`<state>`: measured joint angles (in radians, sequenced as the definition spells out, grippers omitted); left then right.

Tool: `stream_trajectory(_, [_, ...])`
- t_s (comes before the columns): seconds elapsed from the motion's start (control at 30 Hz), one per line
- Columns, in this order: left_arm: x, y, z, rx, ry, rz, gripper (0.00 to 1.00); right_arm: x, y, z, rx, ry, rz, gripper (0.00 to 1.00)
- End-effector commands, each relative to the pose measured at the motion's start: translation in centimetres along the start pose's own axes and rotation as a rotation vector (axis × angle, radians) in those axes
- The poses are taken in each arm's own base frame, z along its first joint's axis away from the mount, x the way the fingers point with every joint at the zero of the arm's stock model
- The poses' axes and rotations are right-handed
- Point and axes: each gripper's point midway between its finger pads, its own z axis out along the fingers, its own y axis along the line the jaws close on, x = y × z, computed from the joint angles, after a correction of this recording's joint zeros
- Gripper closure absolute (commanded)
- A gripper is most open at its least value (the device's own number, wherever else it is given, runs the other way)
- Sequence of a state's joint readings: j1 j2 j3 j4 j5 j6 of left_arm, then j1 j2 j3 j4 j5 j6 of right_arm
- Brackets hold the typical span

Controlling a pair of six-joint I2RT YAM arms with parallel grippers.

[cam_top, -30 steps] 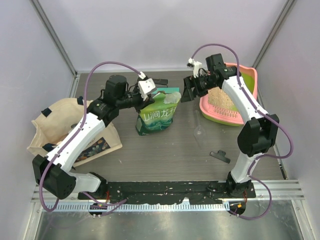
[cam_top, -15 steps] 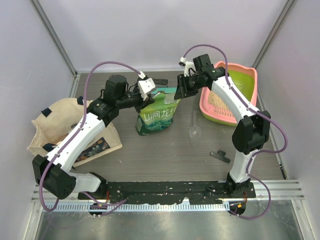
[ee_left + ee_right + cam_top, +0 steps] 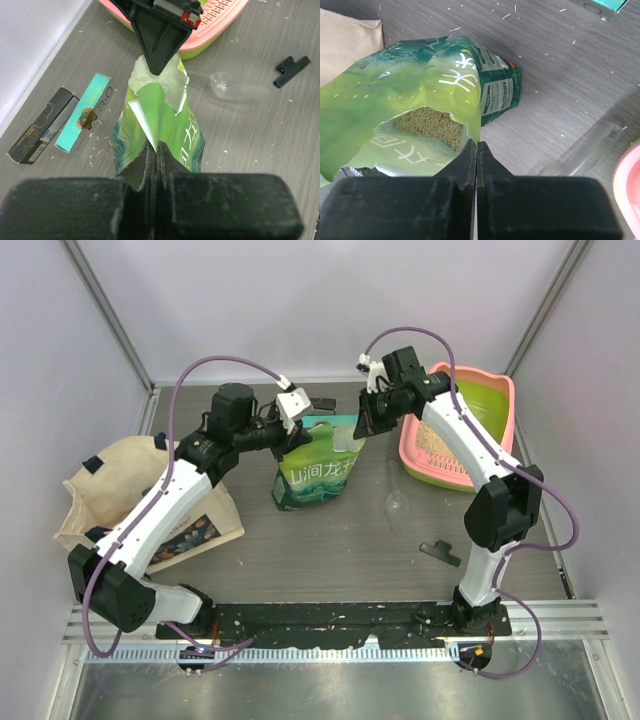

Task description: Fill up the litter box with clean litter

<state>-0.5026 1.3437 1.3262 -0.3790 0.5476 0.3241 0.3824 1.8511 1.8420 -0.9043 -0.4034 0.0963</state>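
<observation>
The litter box (image 3: pixel 497 390), pink rim with a lime-green basin, sits at the back right and holds a patch of pale clean litter (image 3: pixel 438 444). It also shows in the left wrist view (image 3: pixel 220 22). A green printed bag (image 3: pixel 314 476) stands open at mid-table. More litter (image 3: pixel 427 127) shows inside its torn top. My left gripper (image 3: pixel 299 427) is shut on the bag's left top edge (image 3: pixel 150 125). My right gripper (image 3: pixel 362 426) is shut on the bag's right top edge (image 3: pixel 470 100).
A clear plastic scoop (image 3: pixel 394 502) lies on the table right of the bag. A black clip (image 3: pixel 440 552) lies nearer the front. A beige tote bag (image 3: pixel 130 498) sits at the left. A teal box (image 3: pixel 82 120) and a black box (image 3: pixel 42 125) lie behind the green bag.
My right gripper has moved left from the litter box's edge to the green bag's open top and shut on its rim. My left gripper still holds the bag's other edge.
</observation>
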Motion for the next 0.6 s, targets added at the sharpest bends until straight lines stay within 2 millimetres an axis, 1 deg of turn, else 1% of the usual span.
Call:
stream_trajectory(0.0, [-8.0, -0.6, -2.0, 0.044, -0.227, 0.093, 1.0, -0.9, 2.3, -5.6, -0.01, -0.094, -0.045, 0.99])
stream_trajectory(0.13, [-7.6, -0.8, -1.9, 0.046, -0.225, 0.09, 1.0, 0.5, 2.6, -6.2, -0.029, -0.078, -0.054, 0.99])
stream_trajectory(0.2, [-7.6, -0.7, -2.0, 0.044, -0.226, 0.09, 1.0, 0.5, 3.4, -6.8, -0.066, -0.092, -0.069, 0.99])
stream_trajectory(0.23, [-7.8, -0.8, -2.1, 0.046, -0.234, 0.095, 1.0, 0.0, 3.7, -7.0, -0.083, -0.112, -0.078, 0.98])
stream_trajectory(0.27, [-7.7, -0.7, -1.9, 0.047, -0.231, 0.094, 1.0, -0.3, 3.8, -7.2, -0.1, -0.124, -0.089, 0.93])
stream_trajectory(0.3, [-7.8, -0.7, -1.9, 0.047, -0.231, 0.095, 1.0, -0.8, 4.5, -7.6, -0.148, -0.137, -0.102, 0.83])
stream_trajectory(0.33, [-7.5, -0.7, -1.8, 0.049, -0.222, 0.099, 1.0, -1.3, 3.7, -7.8, -0.16, -0.151, -0.088, 0.69])
stream_trajectory(0.37, [-7.4, -0.7, -1.8, 0.051, -0.216, 0.096, 1.0, -1.7, 3.3, -8.4, -0.196, -0.165, -0.097, 0.48])
stream_trajectory(0.4, [-7.3, -0.7, -1.7, 0.049, -0.212, 0.094, 1.0, -1.8, 3.6, -9.0, -0.285, -0.174, -0.1, 0.43])
stream_trajectory(0.43, [-7.0, -0.5, -1.6, 0.043, -0.203, 0.091, 1.0, -2.3, 1.5, -10.3, -0.295, -0.216, -0.085, 0.39])
stream_trajectory(0.47, [-6.8, -0.5, -1.5, 0.043, -0.198, 0.089, 1.0, -1.6, 0.7, -10.3, -0.326, -0.218, -0.078, 0.33])
stream_trajectory(0.5, [-6.7, -0.4, -1.5, 0.04, -0.194, 0.087, 1.0, -1.7, 0.0, -10.8, -0.346, -0.258, -0.147, 0.31])
stream_trajectory(0.53, [-6.4, -0.5, -1.4, 0.042, -0.184, 0.08, 1.0, -1.4, 0.1, -11.9, -0.389, -0.292, -0.183, 0.3])
stream_trajectory(0.57, [-6.3, -0.3, -1.4, 0.034, -0.178, 0.081, 1.0, -0.5, -1.1, -11.9, -0.382, -0.294, -0.185, 0.27])
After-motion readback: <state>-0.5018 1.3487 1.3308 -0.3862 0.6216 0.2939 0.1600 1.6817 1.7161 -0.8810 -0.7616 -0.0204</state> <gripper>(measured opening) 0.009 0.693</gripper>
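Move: The litter bag's mouth rim is already pinched in the right hand; the bag's middle lies about 8 cm to that hand's left, 6 cm back and 10 cm below. The scoop is roughly 10 cm right and 11 cm back, the litter box some 24 cm right and 2 cm ahead, the teal box about 5 cm left and 5 cm ahead, all well below. From the left hand, the bag's middle is 2 cm right, 4 cm back and 13 cm down. The bag's rim is drawn back about 4 cm and slightly up by the right hand's shut fingers, which then open wide and let go; the right hand swings about 4 cm to the right towards the litter box, rising further and coming forward a little, with its left side rolling up some 15 degrees. The left hand keeps its pinch on the bag's top, easing about 1 cm back and right. ##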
